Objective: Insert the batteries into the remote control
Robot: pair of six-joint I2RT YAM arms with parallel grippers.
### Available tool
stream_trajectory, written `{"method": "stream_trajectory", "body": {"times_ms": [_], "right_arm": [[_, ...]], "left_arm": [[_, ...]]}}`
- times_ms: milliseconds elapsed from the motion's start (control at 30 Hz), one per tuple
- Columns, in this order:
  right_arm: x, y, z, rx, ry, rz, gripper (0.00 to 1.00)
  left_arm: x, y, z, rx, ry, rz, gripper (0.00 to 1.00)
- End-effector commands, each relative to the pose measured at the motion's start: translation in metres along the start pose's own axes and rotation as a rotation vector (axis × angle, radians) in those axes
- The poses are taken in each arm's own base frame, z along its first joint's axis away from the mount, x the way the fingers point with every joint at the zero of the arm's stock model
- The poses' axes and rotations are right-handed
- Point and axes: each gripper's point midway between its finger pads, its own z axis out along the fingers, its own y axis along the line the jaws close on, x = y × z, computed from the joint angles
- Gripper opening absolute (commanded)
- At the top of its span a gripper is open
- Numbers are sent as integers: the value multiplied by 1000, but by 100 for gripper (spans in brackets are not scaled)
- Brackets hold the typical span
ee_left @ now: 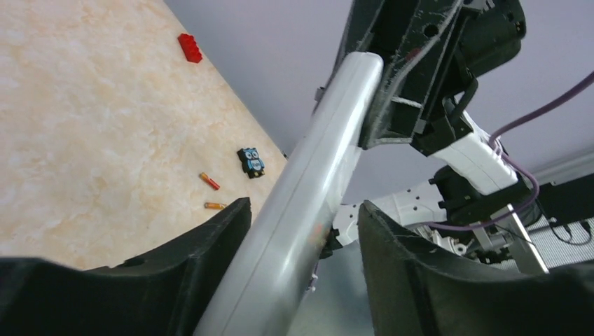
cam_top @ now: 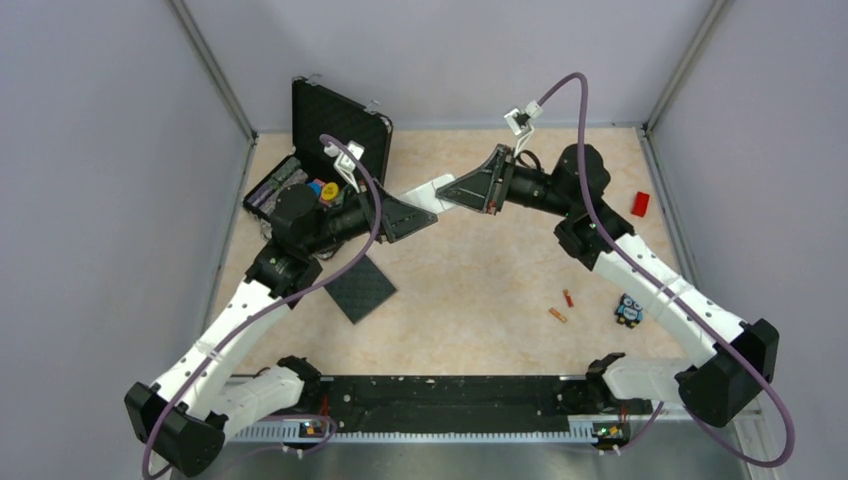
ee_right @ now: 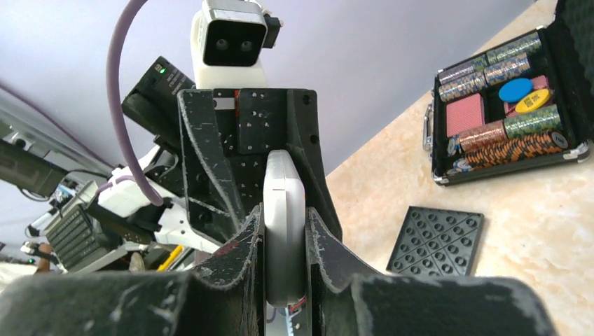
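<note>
The white-grey remote control (cam_top: 430,193) hangs in the air at mid-table between both grippers. My right gripper (ee_right: 284,213) is shut on it, both pads pressed flat against the sides of the remote control (ee_right: 284,178). My left gripper (ee_left: 302,208) stands open around the other end of the remote control (ee_left: 336,133): the remote lies against one finger, and a clear gap shows before the other. Two orange-red batteries (cam_top: 568,297) (cam_top: 557,315) lie on the table at the right, apart from both grippers; the left wrist view shows them as well (ee_left: 209,181) (ee_left: 214,206).
An open black case of poker chips (cam_top: 310,160) (ee_right: 504,119) stands at the back left. A black studded pad (cam_top: 360,288) (ee_right: 438,241) lies in front of it. A red block (cam_top: 640,204) (ee_left: 190,47) and a blue owl figure (cam_top: 628,311) (ee_left: 251,162) lie at the right.
</note>
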Motion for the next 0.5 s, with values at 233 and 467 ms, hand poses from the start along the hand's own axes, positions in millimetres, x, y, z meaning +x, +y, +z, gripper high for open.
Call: {"method": "stream_trajectory", "body": {"times_ms": [233,467], "right_arm": [[8,-20,-3,81,-14,87,0],[25,-62,-16,180,-7,152,1]], "left_arm": [[-27,-10,-4,34,-153,49,24],[-23,15,-6,-75,-158,28,0]]}}
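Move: The remote control hangs in the air, its right end in my right fingers; its middle is roughly 2 cm left of my left hand point, level with it, already between the open fingers. From my right hand the middle is about 5 cm left, 2 cm back and 2 cm below. On the table some 37 cm below my left hand, the black plate lies 17 cm left and 1 cm back, the chip case 29 cm left and 19 cm ahead, and the batteries 27 cm right and 6 cm back. I shut my left fingers on the remote control from both sides, going from well open to a pinch on its body. My left hand eases barely 1 cm forward and down, then comes back and up about 2 cm as the grip closes, rolling some 5 degrees. My right hand stays almost in place, tilts about 5 degrees and keeps its pinch on the other end. ##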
